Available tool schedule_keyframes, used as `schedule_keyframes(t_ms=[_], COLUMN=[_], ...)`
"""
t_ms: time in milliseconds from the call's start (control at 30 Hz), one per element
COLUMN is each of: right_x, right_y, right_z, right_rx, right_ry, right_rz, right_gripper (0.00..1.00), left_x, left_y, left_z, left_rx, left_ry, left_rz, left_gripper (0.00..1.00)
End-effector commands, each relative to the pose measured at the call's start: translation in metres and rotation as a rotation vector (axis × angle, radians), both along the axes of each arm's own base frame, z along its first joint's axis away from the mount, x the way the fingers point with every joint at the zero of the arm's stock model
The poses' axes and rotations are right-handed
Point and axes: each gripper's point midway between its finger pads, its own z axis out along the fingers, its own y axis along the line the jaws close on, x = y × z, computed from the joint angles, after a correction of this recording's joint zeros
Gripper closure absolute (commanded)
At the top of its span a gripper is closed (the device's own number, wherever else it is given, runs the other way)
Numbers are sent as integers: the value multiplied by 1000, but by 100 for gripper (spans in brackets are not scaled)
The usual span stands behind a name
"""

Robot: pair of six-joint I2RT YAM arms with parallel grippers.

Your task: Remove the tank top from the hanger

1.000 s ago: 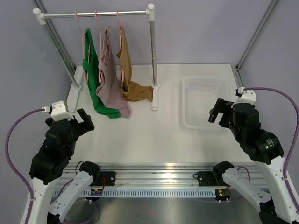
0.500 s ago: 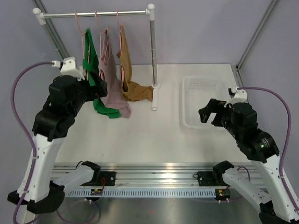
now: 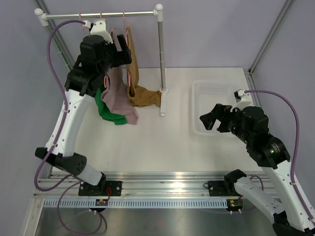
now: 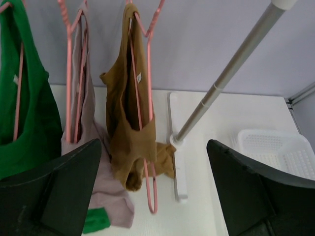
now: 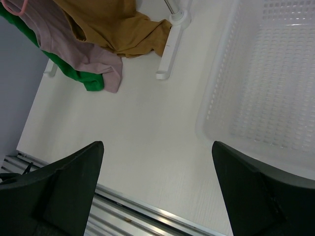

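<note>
Three tank tops hang on pink hangers from the rail (image 3: 133, 14): a green one (image 3: 106, 110), a mauve one (image 3: 117, 93) and a brown one (image 3: 134, 73), their hems trailing on the table. My left gripper (image 3: 118, 55) is raised close in front of the mauve and brown tops, open, holding nothing. In the left wrist view the brown top (image 4: 129, 118) and its pink hanger (image 4: 149, 184) lie between the open fingers of my left gripper (image 4: 153, 147), with the mauve top (image 4: 87, 115) and green top (image 4: 27, 113) to the left. My right gripper (image 3: 209, 119) (image 5: 157, 145) hovers open over the table.
The rack's right post (image 3: 161, 54) (image 4: 221, 81) stands on a white foot (image 3: 163, 101) beside the brown top. A white mesh basket (image 3: 197, 101) (image 5: 219, 93) sits at the right, under my right arm. The table's metal front rail (image 5: 123, 214) shows below the right gripper.
My left arm has swung up from the near table edge to the hangers at the rail. My right gripper has drifted a little left, over the basket's near edge.
</note>
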Motion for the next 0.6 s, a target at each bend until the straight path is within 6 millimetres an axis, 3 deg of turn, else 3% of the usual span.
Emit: schedule_keyframes(t_ms=[0, 100, 233, 333, 400, 567], right_x=[-4, -6, -10, -11, -11, -8], right_y=[11, 12, 16, 18, 18, 21], right_z=[11, 9, 6, 3, 0, -4], right_rx=[52, 53, 68, 73, 67, 66], right_ry=[-35, -26, -6, 2, 11, 24], right_rz=[51, 57, 82, 92, 92, 102], right_gripper=[0, 1, 1, 1, 1, 0], left_x=[39, 61, 96, 110, 118, 123], left_y=[-9, -10, -11, -10, -13, -16], left_z=[19, 14, -10, -24, -33, -28], left_rx=[54, 95, 148, 181, 187, 181], left_ry=[-91, -100, -65, -40, -24, -50], left_rz=[5, 28, 81, 101, 99, 99], left_gripper=[12, 19, 27, 35, 47, 59])
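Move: The brown tank top hangs some 13 cm ahead of the left gripper and 2 cm to its right, its middle about 10 cm lower. The mauve top hangs beside it, roughly 9 cm to the brown top's left, and the rack's right post stands about 14 cm to the brown top's right, both at about the same depth. From the right gripper, the brown top is about 31 cm ahead, 32 cm to the left and slightly higher. Bring the left gripper forward about 12 cm and down some 8 cm to the brown tank top, drifting slightly right and easing off at the end. Roll it roughly 10 degrees, left side rising, and draw the wide-open fingers to under half open, so that they straddle the brown strap and the pink hanger side without yet shutting on them. ##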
